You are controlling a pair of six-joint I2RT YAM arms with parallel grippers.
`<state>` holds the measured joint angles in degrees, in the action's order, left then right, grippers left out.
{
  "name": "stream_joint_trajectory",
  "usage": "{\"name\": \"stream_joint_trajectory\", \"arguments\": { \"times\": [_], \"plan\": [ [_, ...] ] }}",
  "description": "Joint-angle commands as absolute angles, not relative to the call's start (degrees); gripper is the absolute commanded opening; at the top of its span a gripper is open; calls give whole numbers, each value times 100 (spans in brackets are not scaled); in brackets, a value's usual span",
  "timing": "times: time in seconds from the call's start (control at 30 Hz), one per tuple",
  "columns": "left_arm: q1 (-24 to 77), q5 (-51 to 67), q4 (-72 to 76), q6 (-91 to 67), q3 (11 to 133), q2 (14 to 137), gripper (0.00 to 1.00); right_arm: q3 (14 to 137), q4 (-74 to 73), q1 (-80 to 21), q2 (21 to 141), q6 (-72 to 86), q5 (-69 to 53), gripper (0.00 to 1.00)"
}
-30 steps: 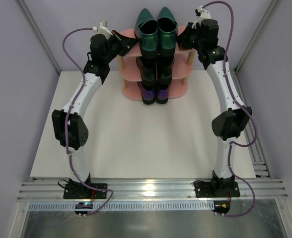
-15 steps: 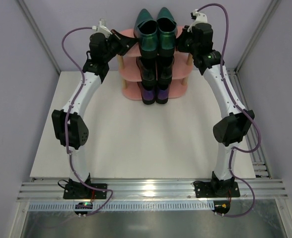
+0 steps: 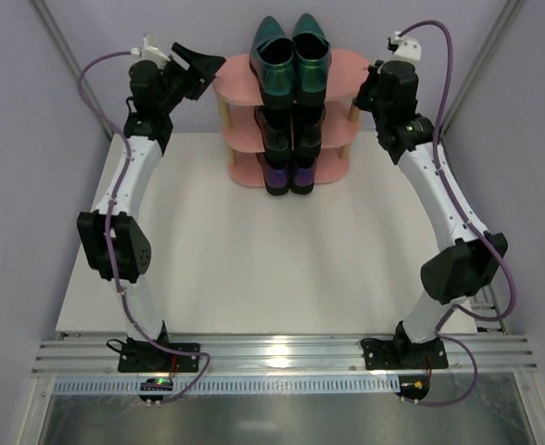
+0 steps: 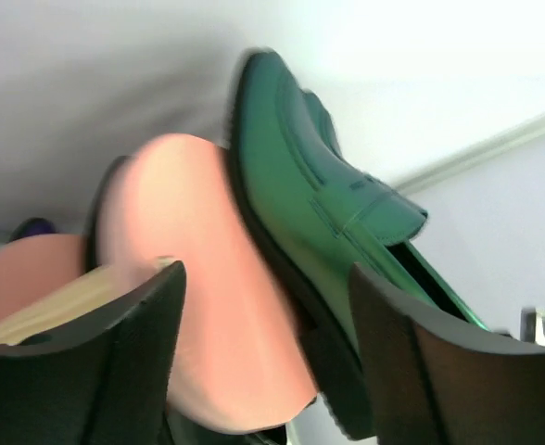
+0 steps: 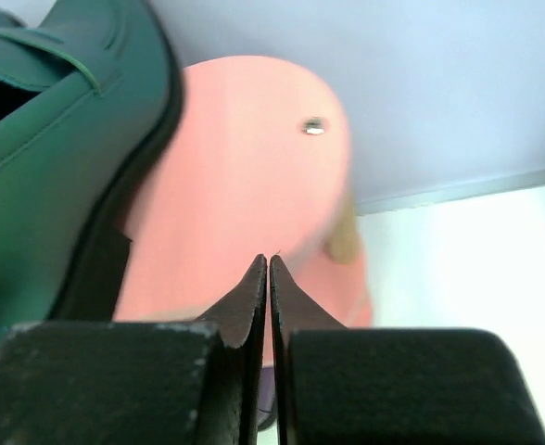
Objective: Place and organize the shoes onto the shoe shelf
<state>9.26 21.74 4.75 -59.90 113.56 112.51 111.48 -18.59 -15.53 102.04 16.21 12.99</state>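
The pink three-tier shoe shelf [image 3: 347,69] stands at the back middle of the table. The teal-green pair [image 3: 291,57] is on its top board, the black pair [image 3: 289,130] on the middle board, the purple pair [image 3: 288,174] on the bottom. My left gripper [image 3: 203,67] is open and empty just left of the top board; its wrist view shows the board [image 4: 194,306] and the left green shoe [image 4: 319,195] between the fingers. My right gripper [image 3: 370,85] is shut and empty at the shelf's right side, above the top board's right end [image 5: 254,176].
The white mat [image 3: 272,250] covers the table in front of the shelf. Grey walls with metal frame posts [image 3: 64,56] close in the left, right and back. An aluminium rail [image 3: 272,352] runs along the near edge by the arm bases.
My left arm has swung left and back, away from the top board. My right arm has pulled to the right, off the green shoe's side. The shoes have not moved.
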Motion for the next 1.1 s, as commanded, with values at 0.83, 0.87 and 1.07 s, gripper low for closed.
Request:
{"name": "stream_joint_trajectory", "arguments": {
  "times": [0.83, 0.87, 1.07],
  "plan": [
    [316, 1959, -2345, -5195, 5090, 3131, 100, 6337, -3109, -2759, 4396, 1494, 79, 100],
    [316, 2047, -2512, -5168, 5045, 2990, 100, 6320, -3207, -2786, 4194, 1529, -173, 100],
    [308, 2707, -3593, -4834, 4562, 2031, 100, 6478, -3823, -2883, 3499, 1564, -940, 100]
  ]
}}
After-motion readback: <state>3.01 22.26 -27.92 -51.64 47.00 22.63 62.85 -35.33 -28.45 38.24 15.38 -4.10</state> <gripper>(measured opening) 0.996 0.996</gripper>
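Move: The pair of green shoes stands on the shelf's top board, its middle about 16 cm to the left hand's right and 4 cm ahead, roughly level. From the right hand it is some 13 cm left, 7 cm ahead and about 2 cm up. The black shoes sit on the board below, about 14 cm under the green pair and in line with it, and the purple shoes about 26 cm under it. Both empty hands, already clear of the green shoes, withdraw towards the bases. The left swings some 10 cm left, then straight back nearly 40 cm, sinking late, its half-open fingers spreading wide. The right backs off about 33 cm, first veering right and rising, then easing left and dropping below its start; it turns counter-clockwise and its shut fingers open fully. ##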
